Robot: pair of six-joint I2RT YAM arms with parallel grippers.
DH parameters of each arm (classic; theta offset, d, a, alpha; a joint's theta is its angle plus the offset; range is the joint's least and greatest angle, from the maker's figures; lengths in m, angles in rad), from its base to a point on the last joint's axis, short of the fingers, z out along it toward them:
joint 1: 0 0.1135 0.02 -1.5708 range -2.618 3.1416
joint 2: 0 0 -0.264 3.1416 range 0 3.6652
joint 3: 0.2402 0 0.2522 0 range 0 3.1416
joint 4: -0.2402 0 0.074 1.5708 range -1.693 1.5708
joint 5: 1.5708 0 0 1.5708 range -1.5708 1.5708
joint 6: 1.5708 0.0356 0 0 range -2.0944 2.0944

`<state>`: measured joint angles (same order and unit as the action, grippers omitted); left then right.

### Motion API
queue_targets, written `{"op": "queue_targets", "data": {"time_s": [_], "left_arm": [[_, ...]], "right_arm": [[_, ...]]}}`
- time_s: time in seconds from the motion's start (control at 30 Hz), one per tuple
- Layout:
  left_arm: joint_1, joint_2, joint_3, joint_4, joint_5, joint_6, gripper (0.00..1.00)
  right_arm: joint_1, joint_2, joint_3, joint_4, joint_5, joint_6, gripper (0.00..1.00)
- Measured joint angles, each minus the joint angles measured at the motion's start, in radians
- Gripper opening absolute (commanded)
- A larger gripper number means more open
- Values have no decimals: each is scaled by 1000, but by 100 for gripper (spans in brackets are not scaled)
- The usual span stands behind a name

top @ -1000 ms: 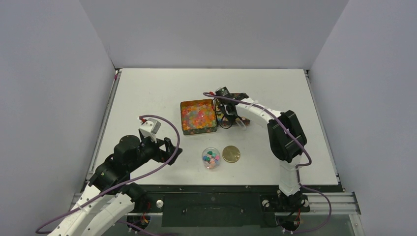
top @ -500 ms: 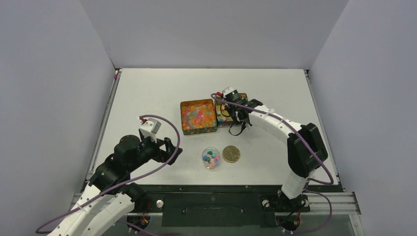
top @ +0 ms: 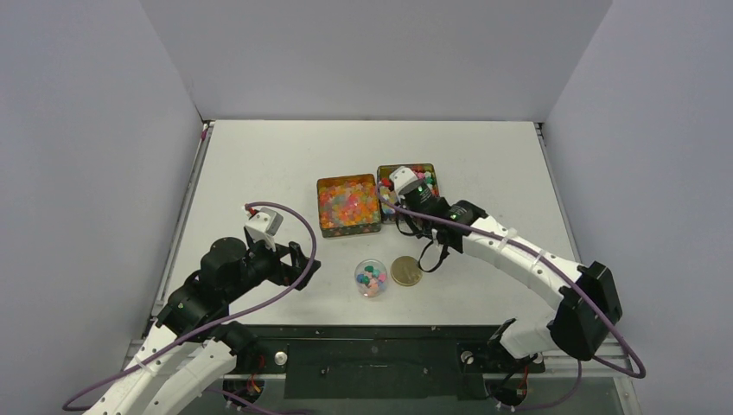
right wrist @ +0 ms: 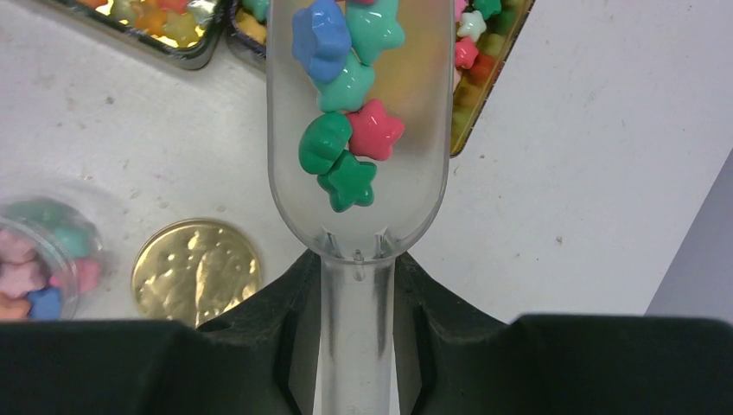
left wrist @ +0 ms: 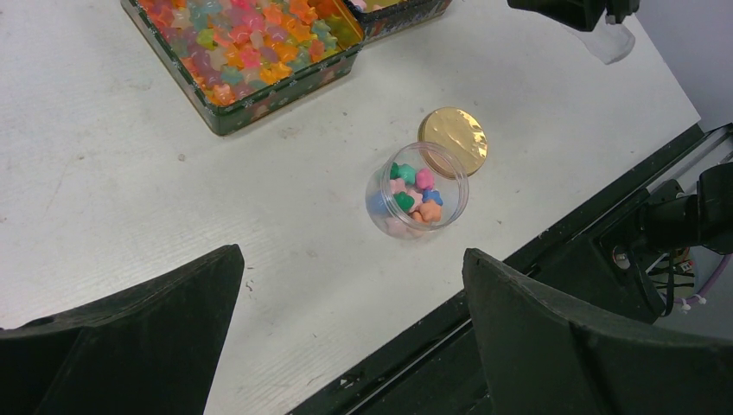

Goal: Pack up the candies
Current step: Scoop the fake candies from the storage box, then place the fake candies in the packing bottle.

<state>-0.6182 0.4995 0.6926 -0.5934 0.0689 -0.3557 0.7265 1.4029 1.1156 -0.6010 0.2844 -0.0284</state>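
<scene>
Glossy translucent candies (top: 347,201) fill a square tin (left wrist: 268,99). Opaque candies (top: 425,186) lie in a second tin (right wrist: 493,95) to its right. My right gripper (right wrist: 357,268) is shut on the handle of a clear scoop (right wrist: 358,173), which holds several blue, green and pink star candies (right wrist: 346,86). The scoop hangs over that tin's near edge, with the right gripper (top: 417,220) above it. A small clear jar (left wrist: 417,192) with a few candies stands nearer the front. My left gripper (left wrist: 350,259) is open and empty, left of the jar and apart from it.
A flat gold lid (left wrist: 453,138) lies just right of the jar (top: 371,277). The table's black front rail (left wrist: 553,285) runs close in front of the jar and lid. Grey walls close in both sides and the back. The right arm's purple cable (top: 519,259) trails over the table.
The right arm has drawn the loaded scoop back from the right tin toward the front, and its elbow has swung out to the right. The left arm has not moved.
</scene>
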Motion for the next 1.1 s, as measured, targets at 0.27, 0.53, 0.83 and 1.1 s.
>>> {"op": "queue_targets", "data": {"time_s": [0.27, 0.53, 0.83, 1.1], "left_arm": [[0, 0, 0, 0, 0, 0, 96], [0, -3, 0, 0, 0, 0, 96], [0, -16, 0, 0, 0, 0, 96], [0, -16, 0, 0, -1, 0, 96]], "right_arm": [[169, -96, -15, -99, 16, 55, 0], [299, -178, -18, -226, 7, 122, 0], [417, -192, -18, -333, -52, 219, 0], [452, -161, -19, -430, -102, 292, 0]]}}
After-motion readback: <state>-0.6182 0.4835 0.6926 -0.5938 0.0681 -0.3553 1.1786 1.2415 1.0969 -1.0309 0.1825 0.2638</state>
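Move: The open jar for the scooped candies stands about 12 cm back and 12 cm to the left of the right hand, some 11 cm lower. Its gold lid lies 8 cm back and 5 cm left of that hand; the candy box just scooped from is 10 cm ahead, straight out, and the orange candy box 8 cm ahead and 16 cm left, all about 13 cm below. From the idle left hand the jar is 3 cm forward, 12 cm right and 18 cm down. The clear scoop, loaded with star candies and still pinched by its handle, is carried back about 18 cm by the right hand, away from the candy box and towards the jar, drifting a little left early on. The hand rises 2 cm and then sinks as much again; the wrist turns counter-clockwise some 15 degrees and tips nearly 20 degrees farther down, mostly in the second half. ##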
